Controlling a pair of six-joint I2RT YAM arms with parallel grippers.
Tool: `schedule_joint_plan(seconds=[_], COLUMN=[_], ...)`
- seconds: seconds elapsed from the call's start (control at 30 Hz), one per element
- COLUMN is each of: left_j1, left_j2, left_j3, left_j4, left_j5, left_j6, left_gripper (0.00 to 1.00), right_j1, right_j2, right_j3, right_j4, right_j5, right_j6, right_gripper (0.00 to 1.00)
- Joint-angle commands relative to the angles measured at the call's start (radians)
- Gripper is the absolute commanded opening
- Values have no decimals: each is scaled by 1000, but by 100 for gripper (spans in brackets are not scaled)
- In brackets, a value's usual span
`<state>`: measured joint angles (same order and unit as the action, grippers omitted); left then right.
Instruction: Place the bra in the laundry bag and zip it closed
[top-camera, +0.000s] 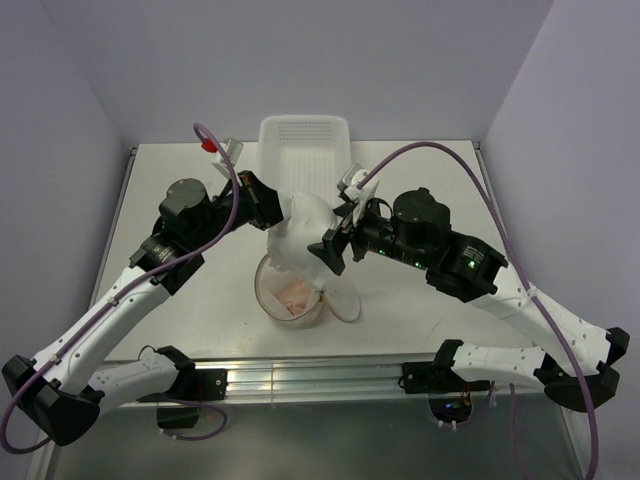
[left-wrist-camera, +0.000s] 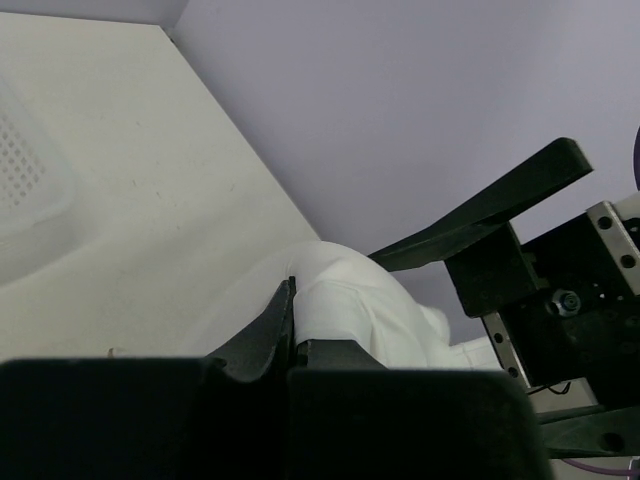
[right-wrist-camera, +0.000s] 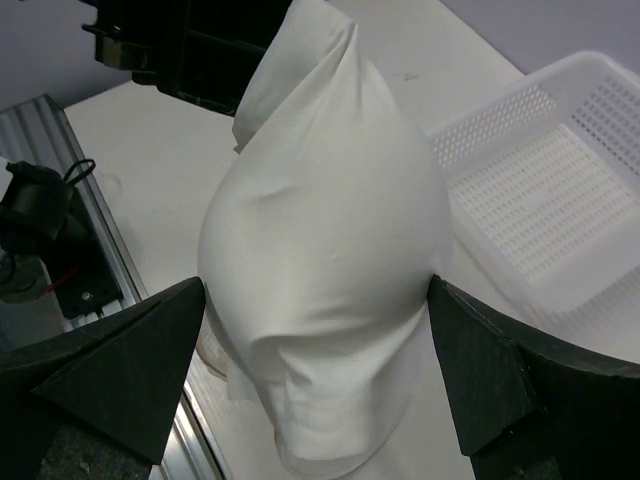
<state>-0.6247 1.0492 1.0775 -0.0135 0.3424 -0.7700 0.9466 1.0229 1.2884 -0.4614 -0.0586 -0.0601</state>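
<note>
The white bra (top-camera: 303, 228) hangs bunched above the laundry bag (top-camera: 290, 297), a peach mesh cylinder standing open with its round flap lid (top-camera: 341, 302) lying to its right. My left gripper (top-camera: 264, 207) is shut on the bra's upper edge; in the left wrist view the fingers (left-wrist-camera: 275, 320) pinch white fabric (left-wrist-camera: 350, 310). My right gripper (top-camera: 336, 248) is open, and its fingers (right-wrist-camera: 150, 350) flank the hanging bra (right-wrist-camera: 330, 250) on both sides, close to or just touching it. In the right wrist view the bag is mostly hidden behind the bra.
A white perforated plastic basket (top-camera: 303, 150) stands at the back of the table behind the bra; it also shows in the right wrist view (right-wrist-camera: 560, 190). A metal rail (top-camera: 320, 376) runs along the near edge. Walls enclose the table on three sides.
</note>
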Motion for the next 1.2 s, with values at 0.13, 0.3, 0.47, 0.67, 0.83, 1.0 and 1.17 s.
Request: schedule_joint_plan(seconds=[0.13, 0.3, 0.47, 0.67, 0.83, 1.0, 1.17], left_j1=[-4, -4, -3, -3, -3, -4, -3], left_j2=[-26, -41, -57, -77, -86, -98, -172], left_j3=[50, 52, 52, 56, 50, 44, 33], left_j4=[20, -16, -37, -62, -66, -95, -181], left_j5=[17, 33, 47, 49, 58, 72, -23], left_j6=[14, 15, 17, 28, 37, 78, 149], left_gripper=[0, 0, 0, 0, 0, 22, 59], right_j1=[4, -5, -22, -60, -120, -164, -224], right_j2=[22, 19, 16, -10, -35, -47, -49], right_j3=[19, 5, 2, -26, -32, -40, -38], right_j4=[17, 47, 49, 64, 79, 106, 129], right_j5=[-12, -35, -84, -177, -271, -320, -345], right_j6=[-27, -43, -35, -6, 39, 95, 161], right_gripper=[100, 97, 90, 51, 15, 1, 0])
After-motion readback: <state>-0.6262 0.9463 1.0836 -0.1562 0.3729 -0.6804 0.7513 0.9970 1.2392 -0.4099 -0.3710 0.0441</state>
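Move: The white bra hangs bunched from the left hand's shut fingers, its middle about 5 cm to their right, 3 cm back and 4 cm lower. From the right hand, whose open jaws already straddle it, that middle is roughly level ahead, 4 cm left and 2 cm lower. The open laundry bag is some 33 cm below the right hand, about 8 cm left and 1 cm back; the empty basket stands roughly 33 cm ahead, 4 cm left and 33 cm below. The right hand dips about 1 cm around the hanging white bra, then shuts its fingers from wide open to nearly closed, pinching the fabric, and comes back up while easing a centimetre or so to the right, the wrist turning slightly. The left hand keeps its pinch as it draws back about 3 cm and a little left, and only after the right has closed do its fingers spread to about half open, giving up their grip on the bra's left end. ##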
